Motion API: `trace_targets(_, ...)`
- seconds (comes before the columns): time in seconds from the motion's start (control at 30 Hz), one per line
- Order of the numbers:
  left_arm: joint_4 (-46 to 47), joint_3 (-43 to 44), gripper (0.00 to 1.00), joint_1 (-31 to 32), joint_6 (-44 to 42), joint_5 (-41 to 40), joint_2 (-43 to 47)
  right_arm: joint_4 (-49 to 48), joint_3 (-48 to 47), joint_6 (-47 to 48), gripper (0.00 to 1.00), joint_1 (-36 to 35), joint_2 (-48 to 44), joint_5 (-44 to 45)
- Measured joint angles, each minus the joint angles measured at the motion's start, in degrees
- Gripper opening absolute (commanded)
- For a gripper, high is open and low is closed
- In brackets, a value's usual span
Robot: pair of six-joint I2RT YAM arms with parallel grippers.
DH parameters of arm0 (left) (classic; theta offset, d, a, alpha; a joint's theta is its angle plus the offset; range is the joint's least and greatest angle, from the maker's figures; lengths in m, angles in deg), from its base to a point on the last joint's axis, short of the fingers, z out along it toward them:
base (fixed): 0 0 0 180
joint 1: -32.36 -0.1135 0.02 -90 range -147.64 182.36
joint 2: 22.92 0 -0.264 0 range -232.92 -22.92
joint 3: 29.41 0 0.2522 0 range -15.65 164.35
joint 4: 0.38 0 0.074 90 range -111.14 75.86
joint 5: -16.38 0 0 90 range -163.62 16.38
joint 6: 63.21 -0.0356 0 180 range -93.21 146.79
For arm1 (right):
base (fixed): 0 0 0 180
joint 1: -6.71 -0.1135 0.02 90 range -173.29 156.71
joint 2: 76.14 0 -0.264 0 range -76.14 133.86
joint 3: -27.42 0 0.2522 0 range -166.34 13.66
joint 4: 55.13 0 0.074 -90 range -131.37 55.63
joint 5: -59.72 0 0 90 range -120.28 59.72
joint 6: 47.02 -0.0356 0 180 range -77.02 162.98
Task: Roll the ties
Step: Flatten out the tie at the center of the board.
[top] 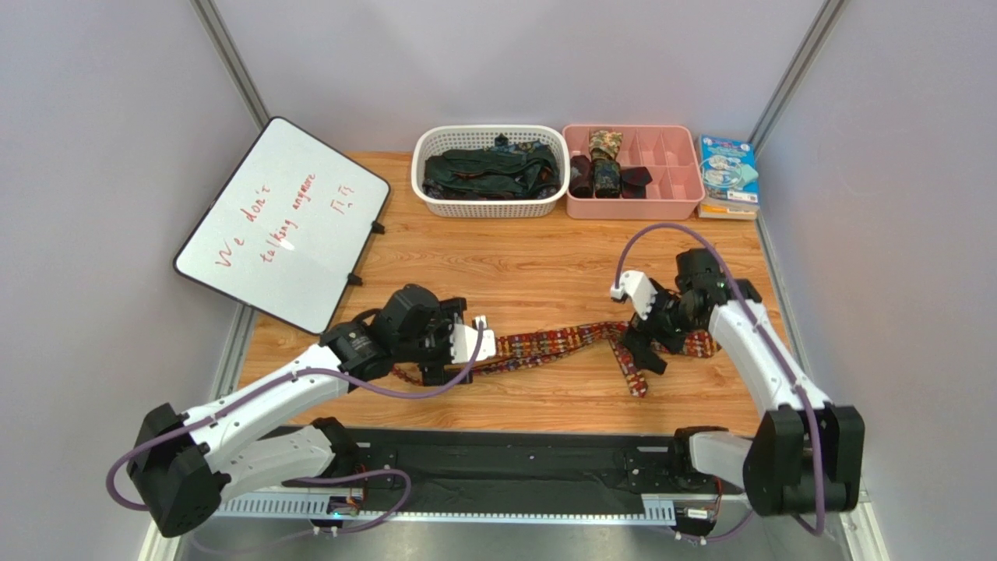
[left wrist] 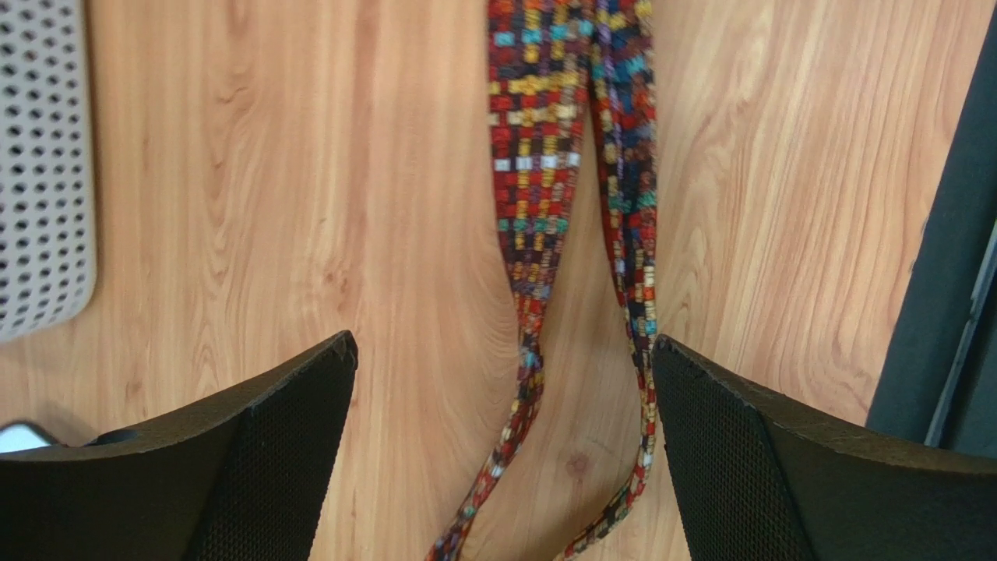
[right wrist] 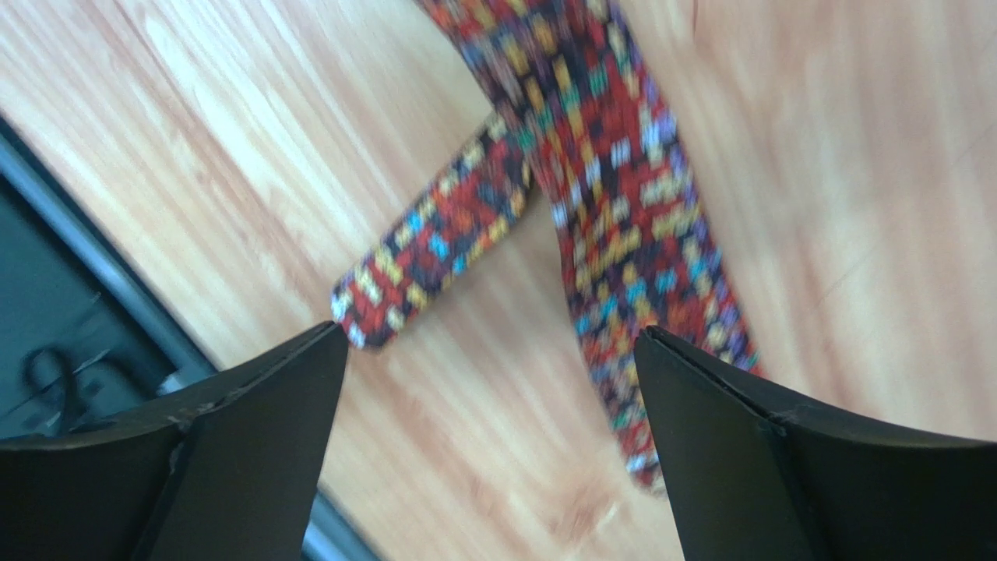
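The patterned red-orange-yellow tie (top: 550, 344) lies folded across the middle of the wooden table. My left gripper (top: 478, 343) is open and empty over the tie's left part. In the left wrist view two strands of the tie (left wrist: 538, 175) run between the open fingers of the gripper (left wrist: 503, 362); the right strand lies close to the right finger (left wrist: 749, 456). My right gripper (top: 641, 346) is open and empty over the tie's right part. In the right wrist view the tie's wide end (right wrist: 609, 199) and narrow end (right wrist: 433, 246) lie beyond the open gripper (right wrist: 492, 351).
A white basket (top: 489, 208) at the back holds dark green ties (top: 486, 173); it also shows in the left wrist view (left wrist: 41, 175). A pink divided tray (top: 673, 175) beside it holds a rolled camouflage tie (top: 604, 146). A whiteboard (top: 281, 222) leans at the left. A black mat (top: 492, 468) runs along the near edge.
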Motion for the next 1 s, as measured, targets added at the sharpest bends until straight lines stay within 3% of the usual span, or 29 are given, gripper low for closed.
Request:
trace_targets(0.2,3.0,-6.2,0.99,2.5,-10.4,-0.6,-0.3,-14.8,10.1,0.6,1.0,-9.9,-6.3,0.6)
trace_targets(0.53,5.6,-7.8,1.0,8.2,-17.3,-4.0,-6.8,-29.9,14.4,2.1,0.87,-17.3,2.5,6.1)
trace_targets(0.63,8.2,-8.3,0.99,8.9,-17.9,-5.8,-9.4,-32.3,13.5,2.5,0.66,-17.6,5.1,6.5)
trace_targets(0.67,8.9,-8.4,0.99,9.1,-18.2,-6.4,-10.5,-32.9,13.0,2.8,0.52,-17.8,6.1,6.7)
trace_targets(0.73,10.6,-8.4,0.96,9.3,-18.4,-7.6,-12.7,-33.4,12.0,3.5,0.35,-17.8,7.8,6.9)
trace_targets(0.77,11.1,-8.4,0.93,9.3,-18.4,-8.2,-13.7,-33.2,11.2,3.5,0.16,-17.9,8.9,7.1)
trace_targets(0.87,12.8,-7.9,0.78,9.3,-18.3,-9.7,-16.5,-30.7,7.9,3.8,0.0,-17.9,12.3,7.1)
trace_targets(0.9,13.3,-7.6,0.62,9.3,-18.1,-10.0,-17.2,-29.4,6.6,3.9,0.0,-17.9,13.3,6.9)
trace_targets(0.97,13.5,-6.7,0.42,9.3,-17.4,-10.5,-19.1,-25.4,3.5,4.1,0.0,-17.9,15.5,6.3)
trace_targets(1.0,13.4,-6.0,0.23,9.2,-16.8,-10.7,-20.0,-23.5,2.1,4.4,0.0,-17.9,16.3,5.9)
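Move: The tie lies crumpled across the near part of the board. The place where its strands cross is about 5 cm ahead of the right hand, 7 cm left and 7 cm below; its short tail ends some 4 cm back and 2 cm left of that hand, its broad right end about 4 cm ahead and 11 cm right. For the left hand, its narrower stretch is 1 cm ahead, 1 cm right and 10 cm below, with the white basket some 33 cm ahead and 4 cm right. The tie's crossing is pinched shut between the right fingers after that open hand sweeps left and sinks, then pushes forward, some 7 cm left and 6 cm down in all, turning about 20 degrees counter-clockwise. Over the narrower stretch the left hand sinks nearly 10 cm, dipping back briefly and returning, tips its fingers steeper, and starts to close them around the tie without shutting. ##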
